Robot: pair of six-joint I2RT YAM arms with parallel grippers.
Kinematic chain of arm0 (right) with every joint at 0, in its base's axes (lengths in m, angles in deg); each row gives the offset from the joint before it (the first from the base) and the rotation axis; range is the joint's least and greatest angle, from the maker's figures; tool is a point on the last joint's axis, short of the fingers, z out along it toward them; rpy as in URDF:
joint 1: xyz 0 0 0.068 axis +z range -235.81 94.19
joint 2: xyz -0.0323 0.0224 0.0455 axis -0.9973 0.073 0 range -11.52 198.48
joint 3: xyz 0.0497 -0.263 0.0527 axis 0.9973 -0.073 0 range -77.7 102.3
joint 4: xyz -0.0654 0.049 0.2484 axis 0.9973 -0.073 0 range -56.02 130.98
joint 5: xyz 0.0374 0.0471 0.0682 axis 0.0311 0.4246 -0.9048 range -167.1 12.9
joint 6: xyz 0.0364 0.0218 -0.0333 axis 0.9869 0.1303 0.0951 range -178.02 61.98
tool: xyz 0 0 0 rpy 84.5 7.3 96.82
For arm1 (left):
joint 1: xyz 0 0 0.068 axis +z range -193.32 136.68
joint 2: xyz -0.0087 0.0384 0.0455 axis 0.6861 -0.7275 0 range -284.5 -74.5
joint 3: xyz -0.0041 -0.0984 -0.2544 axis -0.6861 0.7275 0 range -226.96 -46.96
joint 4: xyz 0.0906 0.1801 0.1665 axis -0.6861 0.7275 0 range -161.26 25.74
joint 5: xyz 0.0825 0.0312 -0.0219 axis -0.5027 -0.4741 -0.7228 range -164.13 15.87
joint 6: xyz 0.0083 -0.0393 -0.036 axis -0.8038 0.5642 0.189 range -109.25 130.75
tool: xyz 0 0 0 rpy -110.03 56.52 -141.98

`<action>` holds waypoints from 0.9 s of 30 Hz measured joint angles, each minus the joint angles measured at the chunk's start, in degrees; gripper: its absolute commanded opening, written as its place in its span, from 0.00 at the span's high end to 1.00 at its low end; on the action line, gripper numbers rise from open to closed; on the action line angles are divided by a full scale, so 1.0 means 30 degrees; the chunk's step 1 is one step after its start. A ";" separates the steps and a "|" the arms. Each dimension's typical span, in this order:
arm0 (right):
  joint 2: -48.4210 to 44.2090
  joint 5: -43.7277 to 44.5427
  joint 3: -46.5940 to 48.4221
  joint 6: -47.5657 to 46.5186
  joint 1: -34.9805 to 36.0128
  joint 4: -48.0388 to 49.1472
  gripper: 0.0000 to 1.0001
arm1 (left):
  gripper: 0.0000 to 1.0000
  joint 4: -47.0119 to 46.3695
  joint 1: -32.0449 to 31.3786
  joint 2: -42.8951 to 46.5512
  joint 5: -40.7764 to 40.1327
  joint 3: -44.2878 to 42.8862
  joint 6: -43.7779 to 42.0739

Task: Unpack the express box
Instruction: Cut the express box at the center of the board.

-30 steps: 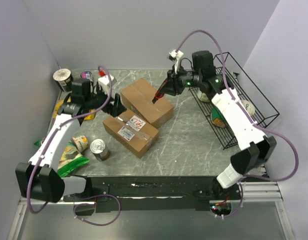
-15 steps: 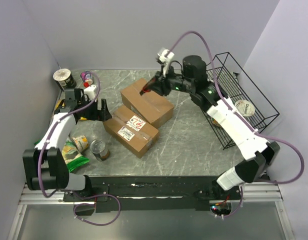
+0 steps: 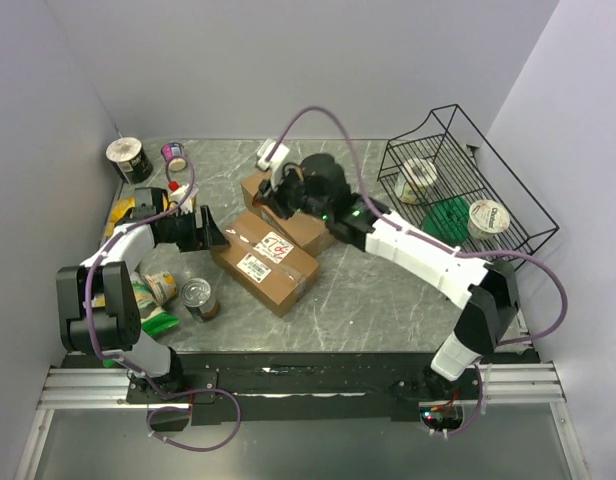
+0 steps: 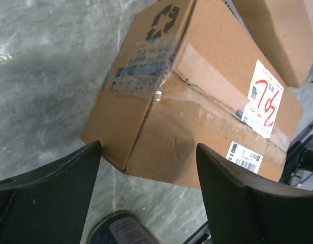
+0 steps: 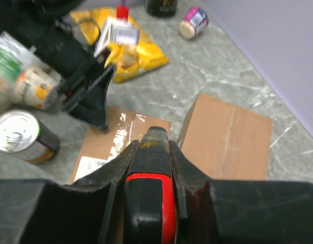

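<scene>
The express box [image 3: 263, 256], brown cardboard with a white label and clear tape, lies at table centre-left. It fills the left wrist view [image 4: 197, 96]. My left gripper [image 3: 204, 232] stands open at the box's left end. Its fingers [image 4: 50, 188] sit either side of the box's near corner without touching it. My right gripper [image 3: 272, 196] is shut on a black and red cutter [image 5: 149, 193]. The cutter's tip hovers above the gap between the express box [image 5: 111, 140] and a second plain box [image 5: 232, 137]. The left gripper [image 5: 90, 99] shows in the right wrist view.
The plain box [image 3: 293, 208] lies just behind the express box. A tin can [image 3: 200, 298] and snack bags [image 3: 148, 310] sit at front left. A cup [image 3: 126, 158] and a small pot [image 3: 173, 155] stand at back left. A wire basket [image 3: 458, 190] holds tubs at right.
The right arm swung left with the cutter, from above the plain box to its left end. The left gripper drew back to the express box's left end and narrowed slightly.
</scene>
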 measured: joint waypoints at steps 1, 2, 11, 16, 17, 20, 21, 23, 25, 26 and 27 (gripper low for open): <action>0.0182 0.0430 -0.0255 -0.0095 0.0262 0.0321 1.00 | 0.22 -0.0255 0.0036 -0.0117 0.0277 0.0051 0.0197; 0.0401 0.0678 -0.0277 -0.0138 0.0415 0.0525 1.00 | 0.23 -0.0481 0.0058 -0.0175 0.0444 0.0153 0.0430; 0.2251 0.3439 -0.0444 0.0022 0.1450 0.3548 1.00 | 0.32 -0.1698 0.0102 -0.0175 0.1049 0.1275 0.2208; 0.2550 0.4306 -0.0641 0.0160 0.1785 0.4823 1.00 | 0.38 -0.1821 0.0109 -0.0175 0.1035 0.1326 0.2951; 0.2565 0.4299 -0.0765 0.0284 0.1851 0.5027 1.00 | 0.38 -0.1814 0.0109 -0.0175 0.1027 0.1326 0.3067; 0.2565 0.4131 -0.1486 0.0780 0.2004 0.5778 1.00 | 0.38 -0.1792 0.0117 -0.0175 0.0962 0.1326 0.3286; 0.2565 0.4065 -0.1727 0.0911 0.2062 0.5858 1.00 | 0.38 -0.1792 0.0117 -0.0175 0.0940 0.1326 0.3381; 0.2565 0.4051 -0.2135 0.1122 0.2193 0.6003 1.00 | 0.39 -0.1792 0.0117 -0.0168 0.0889 0.1326 0.3490; 0.2565 0.3993 -0.2492 0.1195 0.2302 0.6207 1.00 | 0.40 -0.1814 0.0117 -0.0160 0.0874 0.1362 0.3570; 0.2565 0.3985 -0.2667 0.1202 0.2353 0.6368 1.00 | 0.40 -0.1821 0.0117 -0.0160 0.0874 0.1384 0.3585; 0.2572 0.3963 -0.2849 0.1209 0.2404 0.6550 1.00 | 0.40 -0.1836 0.0124 -0.0153 0.0874 0.1399 0.3592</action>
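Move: Around the left end of the express box sits the open left hand; the box's middle is about 12 cm to its right, 5 cm back and 5 cm lower. The second box lies some 18 cm right and 7 cm ahead of this hand, the tin can about 14 cm back and 3 cm left. For the right hand, still gripping the red knife, the express box's middle is about 25 cm below, 5 cm back and 3 cm left, the second box 7 cm ahead and 6 cm right. Closing part-way, the left fingers pinch the express box's near-left corner while the hand rolls some 10 degrees and eases about 1 cm right and down. The right arm keeps its grip on the knife and carries it about 6 cm down and 5 cm left towards the box's left end, swinging out 2 cm forward and back again on the way. ##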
